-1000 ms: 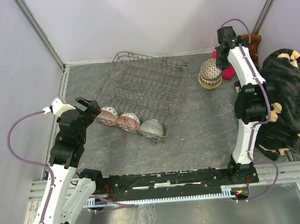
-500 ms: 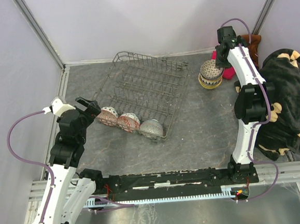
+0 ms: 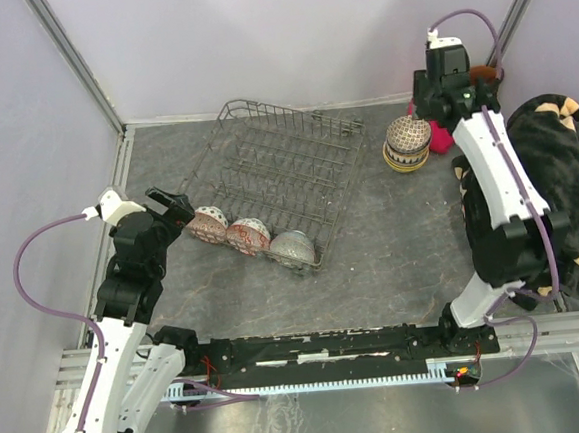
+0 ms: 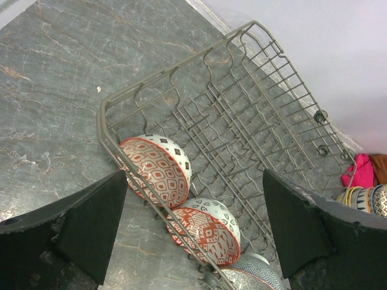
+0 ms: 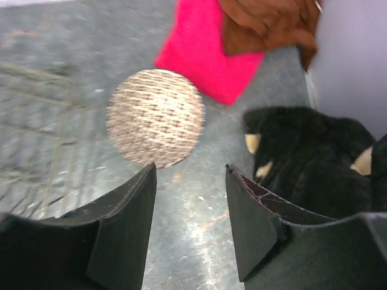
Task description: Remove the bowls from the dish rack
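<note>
The grey wire dish rack (image 3: 276, 172) lies mid-table. Three bowls stand on edge along its near side: a red-patterned one (image 3: 208, 224), a second red one (image 3: 248, 236) and a blue-grey one (image 3: 292, 247). My left gripper (image 3: 173, 206) hovers open just left of them, framing the two red bowls (image 4: 158, 171) (image 4: 208, 232) in the left wrist view. At the right stands a stack of bowls (image 3: 407, 142), its top bowl (image 5: 156, 118) right side up. My right gripper (image 5: 190, 175) hangs open above and beside that stack, holding nothing.
A pink cloth (image 3: 442, 140) and a brown item (image 3: 489, 80) lie behind the stack. A black blanket with cream patches (image 3: 558, 185) fills the right edge. Walls close the back and both sides.
My right gripper has opened, let go of the top bowl on the stack and lifted away from it. The left arm has not moved.
</note>
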Controlling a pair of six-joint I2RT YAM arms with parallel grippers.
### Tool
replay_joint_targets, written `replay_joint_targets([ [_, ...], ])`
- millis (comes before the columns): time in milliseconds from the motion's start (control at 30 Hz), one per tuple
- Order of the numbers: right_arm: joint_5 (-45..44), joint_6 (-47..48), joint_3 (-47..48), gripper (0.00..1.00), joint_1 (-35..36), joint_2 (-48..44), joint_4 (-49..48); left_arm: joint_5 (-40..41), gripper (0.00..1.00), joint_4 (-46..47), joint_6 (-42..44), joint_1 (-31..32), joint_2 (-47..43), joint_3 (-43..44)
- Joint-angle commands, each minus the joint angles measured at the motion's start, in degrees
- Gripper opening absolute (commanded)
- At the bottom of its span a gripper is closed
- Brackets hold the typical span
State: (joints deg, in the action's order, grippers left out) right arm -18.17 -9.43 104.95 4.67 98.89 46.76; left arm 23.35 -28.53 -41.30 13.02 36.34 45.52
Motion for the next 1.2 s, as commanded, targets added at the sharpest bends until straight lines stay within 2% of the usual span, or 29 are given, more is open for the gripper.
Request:
replay_joint_targets([
  [0,0.88,4.83,-5.98,0.58,9.93,-7.73,-8.84,-0.18,0.99,2.67,0.35,0.17,-0.31,1.15],
  [167,1.73,6.52,-12.26,0.58,24.92,-10.29,-11.78,0.29,0.99,2.37,0.51,0.17,-0.20,1.47],
  [333,-3.98,9.07,-16.87,0.57,39.62,-10.51,-13.14,0.77,0.99,1.58,0.89,0.21,0.27,2.03],
  [567,-10.39,10.13,-23.51,0.57,54.15,-10.15,-14.86,2.19,0.99,0.33,1.46,0.17,-0.32,2.62],
  [833,-14.59,10.36,-27.10,0.56,62.64,-6.59,-15.47,1.92,0.99,-0.05,1.44,0.13,-0.87,2.71],
  [1167,-17.88,10.36,-28.39,0.55,64.24,-1.88,-16.75,2.13,0.99,0.09,1.64,0.18,-0.88,2.91],
])
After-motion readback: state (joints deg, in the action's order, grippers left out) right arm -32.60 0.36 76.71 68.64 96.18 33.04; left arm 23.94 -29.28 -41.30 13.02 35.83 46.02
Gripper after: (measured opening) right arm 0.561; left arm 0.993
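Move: The grey patterned bowl, the rightmost of three left in the rack, lies roughly 38 cm left of the right hand, 22 cm nearer the base and 20 cm below it. The red patterned bowl sits about 10 cm left of the grey one and 4 cm farther out. The bowl stack just left behind is some 5 cm left of the right hand, 3 cm ahead and 17 cm below. From the left hand, the grey bowl is about 23 cm to the right, 3 cm back and 19 cm below. The grey patterned bowl is what the right hand swings to, away from the stack: about 35 cm left and 22 cm back, first rising some 4 cm, then sinking to 12 cm below its start. The hand turns about 60 degrees counter-clockwise while its left side dips, and slows just above the bowl, fingers staying half open and still empty. ##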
